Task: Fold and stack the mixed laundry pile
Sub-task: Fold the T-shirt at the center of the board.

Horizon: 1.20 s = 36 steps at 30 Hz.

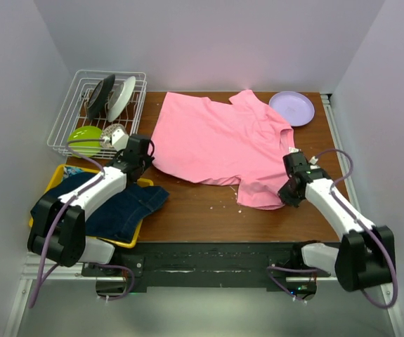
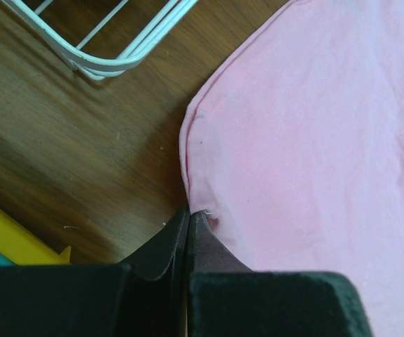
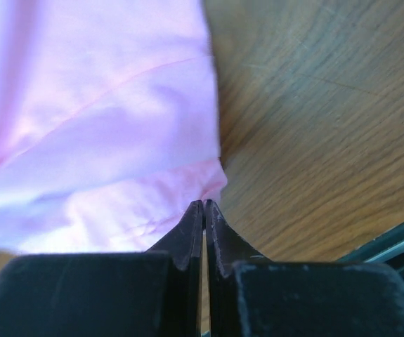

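Note:
The large pink T-shirt [image 1: 219, 144] lies spread flat across the middle of the wooden table. My left gripper [image 1: 147, 163] is shut on its near-left corner; the left wrist view shows the hem [image 2: 198, 208] pinched between the black tips of the gripper [image 2: 190, 213]. My right gripper [image 1: 286, 198] is shut on the near-right corner, and the right wrist view shows the shirt's edge [image 3: 212, 186] caught at the tips of the gripper [image 3: 204, 204]. A dark blue denim jacket [image 1: 121, 207] lies bunched in the yellow tray at the left, hanging over its edge.
The yellow tray [image 1: 57, 174] sits at the near left. A white wire dish rack [image 1: 72, 105] with plates and a green bowl [image 1: 86, 135] stands at the back left, its corner close to the shirt [image 2: 117, 63]. A lilac plate [image 1: 291, 107] lies at the back right.

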Tool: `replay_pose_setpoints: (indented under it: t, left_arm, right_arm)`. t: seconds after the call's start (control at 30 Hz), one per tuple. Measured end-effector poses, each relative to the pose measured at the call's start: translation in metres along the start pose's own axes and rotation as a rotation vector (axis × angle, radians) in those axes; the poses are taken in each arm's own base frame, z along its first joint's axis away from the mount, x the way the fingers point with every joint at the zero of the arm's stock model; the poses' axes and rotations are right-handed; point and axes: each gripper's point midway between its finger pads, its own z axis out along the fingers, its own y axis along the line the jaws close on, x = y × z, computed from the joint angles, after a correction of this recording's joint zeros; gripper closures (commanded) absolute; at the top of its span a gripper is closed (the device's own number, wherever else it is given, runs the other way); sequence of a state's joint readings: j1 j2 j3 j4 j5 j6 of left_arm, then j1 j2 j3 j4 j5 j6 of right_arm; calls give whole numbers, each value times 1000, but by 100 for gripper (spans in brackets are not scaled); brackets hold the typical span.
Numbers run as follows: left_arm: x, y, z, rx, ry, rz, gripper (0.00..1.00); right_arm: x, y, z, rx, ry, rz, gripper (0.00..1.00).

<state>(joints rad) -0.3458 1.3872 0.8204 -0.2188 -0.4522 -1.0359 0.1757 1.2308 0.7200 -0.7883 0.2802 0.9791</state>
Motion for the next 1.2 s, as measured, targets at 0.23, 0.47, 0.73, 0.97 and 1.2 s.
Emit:
replay_pose_setpoints:
  t: [0.23, 0.47, 0.73, 0.97, 1.2]
  left_arm:
    - [-12, 13, -2, -49, -37, 4, 100]
    - [-25, 30, -5, -120, -78, 33, 100]
    - [-38, 40, -13, -165, -114, 55, 100]
    - [-44, 37, -11, -174, -127, 82, 100]
    - [-44, 0, 28, -177, -93, 143, 100]
  right_arm:
    - [-43, 21, -88, -253, -162, 35, 100]
    - [-51, 15, -141, -362, -211, 23, 100]
    - [-33, 3, -158, -419, -167, -10, 100]
    - [-37, 24, -159, -454, -138, -26, 100]
    - [-82, 105, -123, -431, -140, -81, 100]
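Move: The T-shirt lies spread, its near-left corner pinched in the left hand and its near-right end in the right. Its far-left corner is about 22 cm ahead of the left hand and 7 cm right, the patterned bowl some 11 cm ahead and 11 cm left, the yellow bin 12 cm back and 17 cm left. From the right hand the far sleeve is roughly 34 cm ahead and 14 cm left; the purple plate is 31 cm straight ahead. The T-shirt's near-right end is raised about 16 cm by the right hand, which keeps its pinch, tips its fingers forward some 20 degrees, eases slightly back, then swings forward over the shirt towards the far sleeve. The left hand, still pinching its corner, first draws left about 5 cm towards the dish rack, rising slightly and rolling, then turns forward and back rightward towards the far-left corner. ##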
